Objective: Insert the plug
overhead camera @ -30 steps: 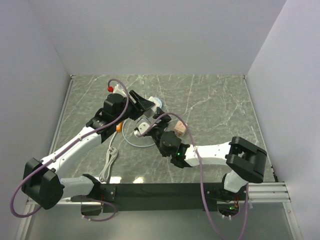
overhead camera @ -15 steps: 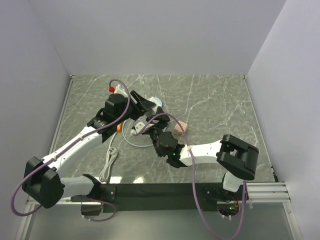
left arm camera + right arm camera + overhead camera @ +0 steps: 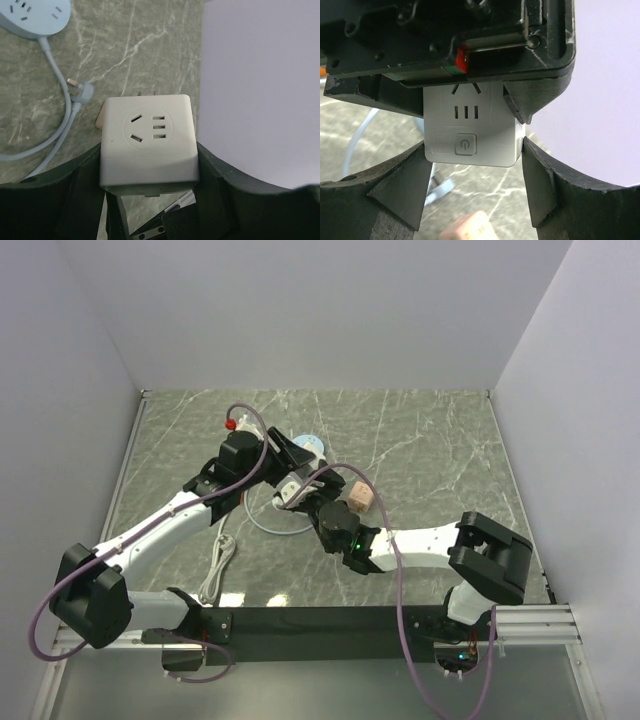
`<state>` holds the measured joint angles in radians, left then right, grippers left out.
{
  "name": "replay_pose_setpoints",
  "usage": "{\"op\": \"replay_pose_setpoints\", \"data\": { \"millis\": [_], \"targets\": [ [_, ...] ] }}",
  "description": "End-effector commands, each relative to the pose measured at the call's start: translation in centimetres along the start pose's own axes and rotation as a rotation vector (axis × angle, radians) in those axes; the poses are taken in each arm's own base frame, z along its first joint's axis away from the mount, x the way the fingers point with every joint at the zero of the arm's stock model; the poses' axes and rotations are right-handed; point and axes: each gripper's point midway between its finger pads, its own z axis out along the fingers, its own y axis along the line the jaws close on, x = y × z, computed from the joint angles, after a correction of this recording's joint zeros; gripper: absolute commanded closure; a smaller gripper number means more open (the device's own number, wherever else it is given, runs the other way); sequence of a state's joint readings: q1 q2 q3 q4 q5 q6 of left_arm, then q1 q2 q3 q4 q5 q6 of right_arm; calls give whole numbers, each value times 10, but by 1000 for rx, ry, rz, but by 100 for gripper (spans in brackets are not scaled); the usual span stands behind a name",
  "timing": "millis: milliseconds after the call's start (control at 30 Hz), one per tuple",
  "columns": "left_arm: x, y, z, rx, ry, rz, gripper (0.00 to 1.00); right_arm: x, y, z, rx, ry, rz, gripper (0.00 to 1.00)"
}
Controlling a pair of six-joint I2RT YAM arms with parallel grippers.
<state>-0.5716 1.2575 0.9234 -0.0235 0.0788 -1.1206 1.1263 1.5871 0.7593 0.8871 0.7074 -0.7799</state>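
Note:
A white socket cube [image 3: 147, 142] with a power button [image 3: 465, 145] hangs above the table. My left gripper [image 3: 149, 170] is shut on it, its black fingers [image 3: 220, 175] pressing both sides. My right gripper [image 3: 474, 162] has come at the same cube [image 3: 287, 490] from the other side, and its pads [image 3: 535, 180] lie against the cube's lower edges. On the marble lies a light blue plug [image 3: 81, 91] on a blue cable, which runs to a round blue socket hub [image 3: 35, 17]. In the top view both grippers, left [image 3: 288, 462] and right [image 3: 298, 496], meet at centre-left.
A pink block [image 3: 358, 498] sits on the table just right of the right wrist, blurred low in the right wrist view [image 3: 470, 227]. A white cable [image 3: 215, 568] lies near the front left. A red-tipped white part sits on the left arm's wrist. Walls enclose three sides.
My right gripper has moved in on the cube and narrowed its jaws onto it. The left arm has shifted slightly right, still holding the cube.

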Motion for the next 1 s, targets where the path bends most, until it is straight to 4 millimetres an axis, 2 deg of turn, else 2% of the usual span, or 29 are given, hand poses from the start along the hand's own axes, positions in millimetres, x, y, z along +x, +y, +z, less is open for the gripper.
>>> {"op": "replay_pose_setpoints", "data": {
  "millis": [0,33,67,100,267,367,400,533,567,733,867,967],
  "targets": [
    [-9,-4,5,47,-47,67,55,-4,-11,-1,32,-22,252,98],
    [-5,2,9,31,-34,67,51,-1,-6,-1,21,-19,256,98],
    [-3,4,10,31,-27,65,41,0,-4,-2,18,-22,272,98],
    [1,8,12,29,-12,60,37,2,-2,-1,12,-23,279,98],
    [10,24,19,-19,21,52,24,11,9,3,-13,-6,294,98],
    [11,36,22,-66,19,56,22,14,13,4,-35,3,307,98],
    [11,38,22,-74,20,58,17,15,16,5,-57,1,308,98],
    [14,50,28,-109,26,59,14,19,19,9,-110,-8,358,98],
    [13,50,29,-112,21,61,1,19,22,10,-123,-10,376,98],
    [9,56,34,-141,3,73,0,26,35,10,-194,0,409,99],
    [11,56,38,-137,13,74,1,32,38,10,-241,2,465,99],
    [9,63,41,-170,2,83,0,41,41,9,-259,18,488,99]
  ]
}}
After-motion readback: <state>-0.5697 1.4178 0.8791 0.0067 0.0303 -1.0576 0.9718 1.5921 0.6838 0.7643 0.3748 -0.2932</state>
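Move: The white cube socket sits between the fingers of both grippers, right at either hand point. From the left hand, the table's other things are some 15 cm lower. The round blue socket is about 13 cm ahead with no sideways offset, the blue plug 3 cm ahead and 7 cm right, and the pink cube roughly 2 cm back and 13 cm right. Let the left gripper release the white cube socket, opening from its hold to fully wide while sinking about 8 cm, so that its fingers stay around the cube. Keep the right gripper's pinch on the cube and carry it down some 7 cm towards the table, tipping the right fingers down and rolling that wrist left side up, about 25 degrees in all. ##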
